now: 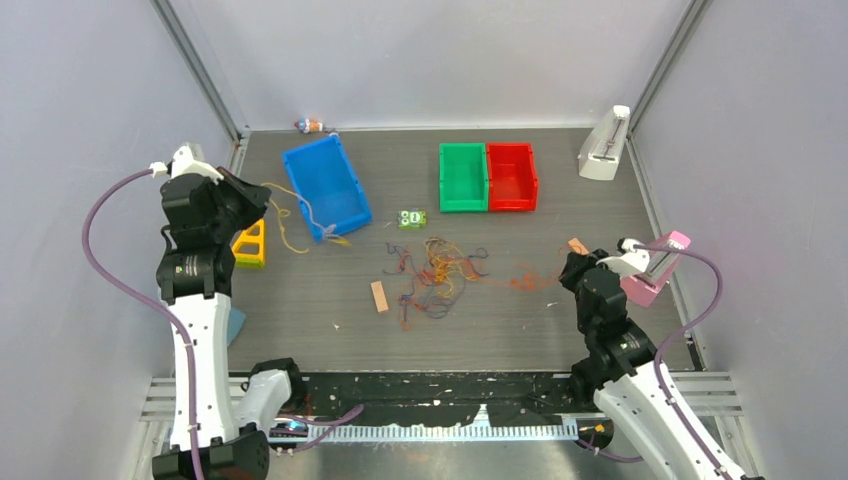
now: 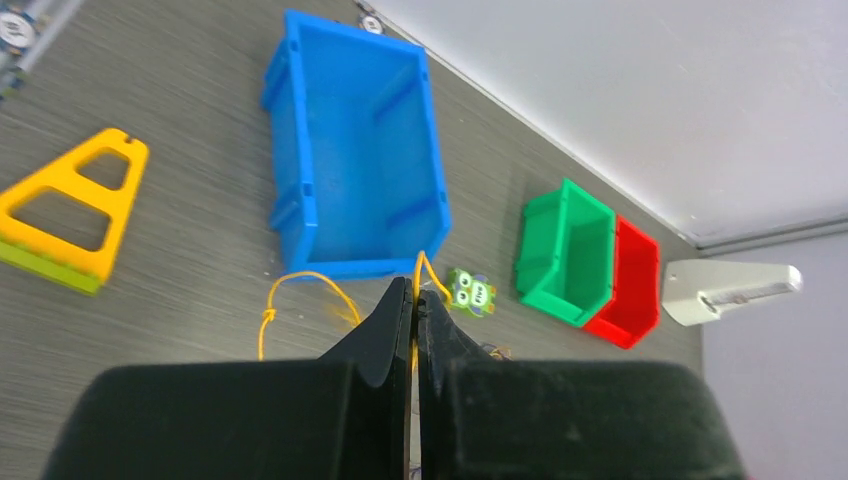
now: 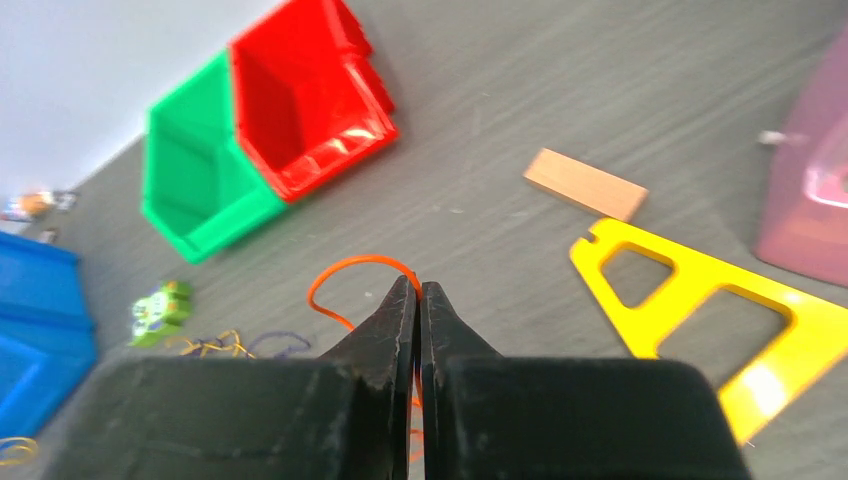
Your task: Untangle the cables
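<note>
The cables (image 1: 438, 272) lie as a loose tangle of orange, yellow, red and purple strands at the table's middle. My left gripper (image 2: 415, 292) is shut on a yellow cable (image 2: 305, 274), which hangs in the air by the blue bin (image 2: 350, 150). In the top view this gripper (image 1: 258, 205) hovers at the left, beside the bin. My right gripper (image 3: 418, 288) is shut on an orange cable (image 3: 360, 259) that arches out from its tips. It sits right of the tangle (image 1: 570, 268), and an orange strand (image 1: 525, 282) runs from the pile toward it.
Green bin (image 1: 463, 177) and red bin (image 1: 512, 176) stand together at the back. An owl toy (image 1: 411, 219), a wooden block (image 1: 379, 296) and a yellow triangle (image 1: 250, 245) lie around the tangle. A white object (image 1: 603, 145), a pink object (image 1: 655, 268) and another yellow triangle (image 3: 700, 310) are at the right.
</note>
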You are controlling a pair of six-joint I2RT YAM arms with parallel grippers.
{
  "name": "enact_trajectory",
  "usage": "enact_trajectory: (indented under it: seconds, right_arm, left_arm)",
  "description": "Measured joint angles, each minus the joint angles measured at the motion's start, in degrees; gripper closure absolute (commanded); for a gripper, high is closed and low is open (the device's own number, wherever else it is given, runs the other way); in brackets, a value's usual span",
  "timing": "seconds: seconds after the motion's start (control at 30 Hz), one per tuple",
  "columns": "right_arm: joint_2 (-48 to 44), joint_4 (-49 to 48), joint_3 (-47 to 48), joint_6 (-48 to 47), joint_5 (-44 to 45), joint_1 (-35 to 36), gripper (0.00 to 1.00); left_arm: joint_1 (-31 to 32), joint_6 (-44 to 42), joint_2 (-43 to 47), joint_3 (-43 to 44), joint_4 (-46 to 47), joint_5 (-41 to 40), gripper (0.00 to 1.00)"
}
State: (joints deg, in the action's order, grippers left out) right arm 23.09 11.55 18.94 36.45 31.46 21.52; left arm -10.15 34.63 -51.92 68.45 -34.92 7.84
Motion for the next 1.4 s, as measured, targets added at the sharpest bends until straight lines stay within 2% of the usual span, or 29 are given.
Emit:
enact_trajectory:
  seconds: [0.23,0.5,0.57,0.6,0.63,0.67,0.7,0.8,1.03,1.23,1.4]
  right_arm:
    - [1.25,9.05,3.32,0.26,4.33,-0.02,0.95]
    - [5.33,6.69,4.15,-3.58,-4.76,-0.02,0.93]
    - [6.95,6.38,4.42,-4.46,-6.73,-0.02,0.82]
    - [7.61,6.21,4.63,-4.98,-7.72,-0.02,0.51]
    - [8.15,6.05,4.9,-5.31,-8.57,-0.02,0.31]
    - [8.55,5.75,5.16,-5.66,-9.44,-0.04,0.05]
    - [8.92,5.42,5.4,-6.32,-10.29,-0.04,0.0]
    - [9.31,4.66,6.05,-8.04,-12.48,-0.02,0.05]
    - [10.34,2.45,7.06,-9.92,-15.85,-0.04,0.05]
    - [12.17,1.25,7.65,-11.17,-18.14,-0.07,0.05]
    - [12.55,-0.13,7.85,-11.85,-19.87,-0.07,0.05]
  left_arm:
    - [-0.11,1.46,-0.33,-0.42,3.13,2.95,1.0]
    - [-0.11,2.75,-3.48,1.01,5.92,9.29,1.0]
    - [-0.11,2.95,-5.14,3.43,5.86,10.27,1.0]
    - [-0.11,2.97,-5.77,4.87,5.77,10.4,1.0]
    - [-0.11,2.97,-6.34,6.62,5.49,10.47,1.0]
    - [-0.11,3.02,-6.88,8.55,5.33,10.54,1.0]
    - [-0.11,3.17,-7.5,11.21,5.31,10.67,1.0]
    - [-0.11,4.31,-8.85,17.29,5.92,11.41,1.0]
    - [-0.09,10.1,-16.46,27.06,10.32,16.44,1.0]
    - [0.02,13.18,-26.8,32.11,12.07,18.62,1.0]
    - [0.02,14.69,-32.09,32.57,12.48,19.52,1.0]
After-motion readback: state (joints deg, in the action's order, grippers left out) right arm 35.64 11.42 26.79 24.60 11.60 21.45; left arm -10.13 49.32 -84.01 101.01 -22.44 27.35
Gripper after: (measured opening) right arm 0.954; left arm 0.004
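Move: The left hand, still holding the separated yellow cable, has the blue bin about 21 cm ahead and 31 cm below, nearly level side to side; a green owl toy lies some 14 cm ahead, 22 cm to the right. The right hand still grips the orange cable, with the cable tangle roughly 23 cm to its left, 6 cm ahead, 16 cm down; a wooden block sits about 13 cm ahead and 9 cm right, a yellow frame about 4 cm ahead and 12 cm right. The left hand keeps its fingers shut on the yellow cable, first easing a few centimetres to the right and forward, then lifting it some 16 cm and carrying it out over the near end of the blue bin, about 13 cm forward in all, with the hand turning clockwise and sinking about 5 cm at the end. The right hand dips slightly right and back, then swings left towards the tangle, ending about 6 cm left of its start and turned some 20 degrees counter-clockwise, and opens wide on the way to let go of the orange cable. ##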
